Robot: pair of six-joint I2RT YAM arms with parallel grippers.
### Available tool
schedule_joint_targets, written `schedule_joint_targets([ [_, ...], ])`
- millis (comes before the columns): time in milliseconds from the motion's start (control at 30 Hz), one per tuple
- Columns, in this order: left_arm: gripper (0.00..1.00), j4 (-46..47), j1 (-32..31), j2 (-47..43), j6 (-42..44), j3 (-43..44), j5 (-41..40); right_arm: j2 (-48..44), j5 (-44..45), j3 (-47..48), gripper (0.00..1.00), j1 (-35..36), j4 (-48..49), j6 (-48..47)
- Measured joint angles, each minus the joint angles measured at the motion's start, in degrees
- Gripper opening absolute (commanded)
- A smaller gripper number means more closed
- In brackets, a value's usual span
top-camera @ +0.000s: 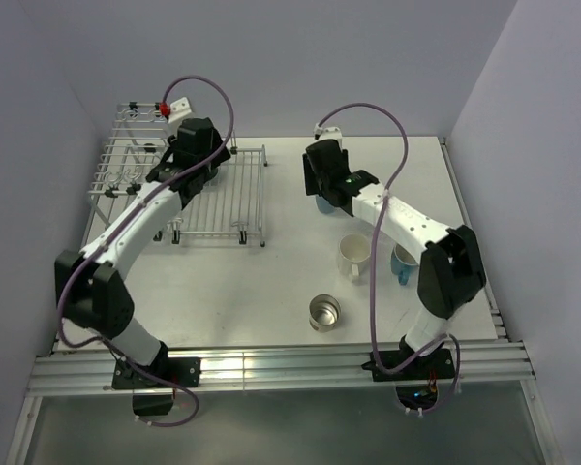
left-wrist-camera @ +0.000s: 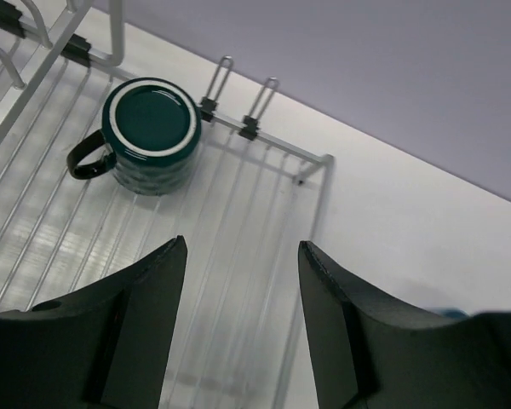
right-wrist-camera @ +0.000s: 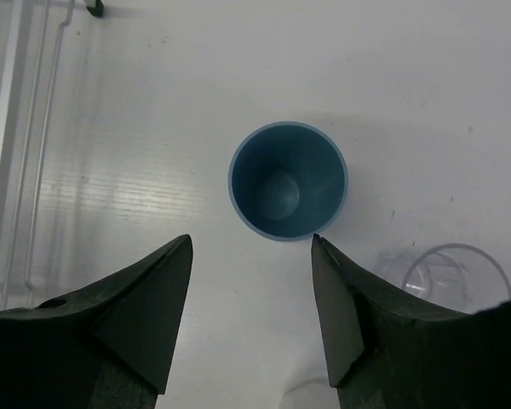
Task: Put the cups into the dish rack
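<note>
The dark teal mug (left-wrist-camera: 151, 135) sits in the dish rack (top-camera: 228, 208), apparently bottom up, near its far rail. My left gripper (left-wrist-camera: 243, 241) is open and empty above the rack's flat grid (left-wrist-camera: 238, 281), a little short of the mug. My right gripper (right-wrist-camera: 251, 239) is open and empty above the table. The upright blue tumbler (right-wrist-camera: 288, 181) lies just past its fingertips, and the clear glass (right-wrist-camera: 447, 273) is to the right. The cream mug (top-camera: 355, 257), blue mug (top-camera: 404, 262) and steel cup (top-camera: 323, 312) stand on the table.
The rack's taller basket section (top-camera: 126, 160) is at the far left by the wall. Grey walls close in the table at the left, back and right. The right arm's forearm (top-camera: 397, 218) passes over the area beside the cream and blue mugs.
</note>
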Motion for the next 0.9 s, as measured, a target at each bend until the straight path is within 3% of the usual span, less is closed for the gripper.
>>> schedule_joint_targets([
  [400,0.63,-3.1,-2.3,-22.1,-0.4,-7.0,7.3,10.8,-1.9,6.9,0.5,-0.5,-1.3,-0.3],
  [800,0.63,-6.5,-2.3,-28.1,-0.3,-11.3,9.1,19.2,-1.3,10.8,0.42,-0.5,-4.2,0.8],
  [900,0.64,-6.6,-2.3,-28.8,-0.3,-12.5,9.4,19.9,-1.2,11.3,0.33,-0.5,-4.8,0.9],
])
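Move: The blue cup stands about 5 cm ahead of the right hand, 1 cm to its right and some 14 cm below. From that hand, the clear glass is about 11 cm right and 1 cm back, the white mug about 6 cm right and 11 cm back, and the rack's right rail about 13 cm left and 5 cm ahead. For the left hand, the blue cup lies roughly 24 cm right, level with it and 20 cm below. Down onto the left wall of the blue cup goes the right hand, sinking about 10 cm while easing some 3 cm forward and a little left. It tips about 10 degrees further down and narrows its fingers to straddle the rim, one inside the mouth, one outside; a touch can't be made out. The left hand, empty, withdraws back and up from the green mug in the rack, then settles slightly lower. ##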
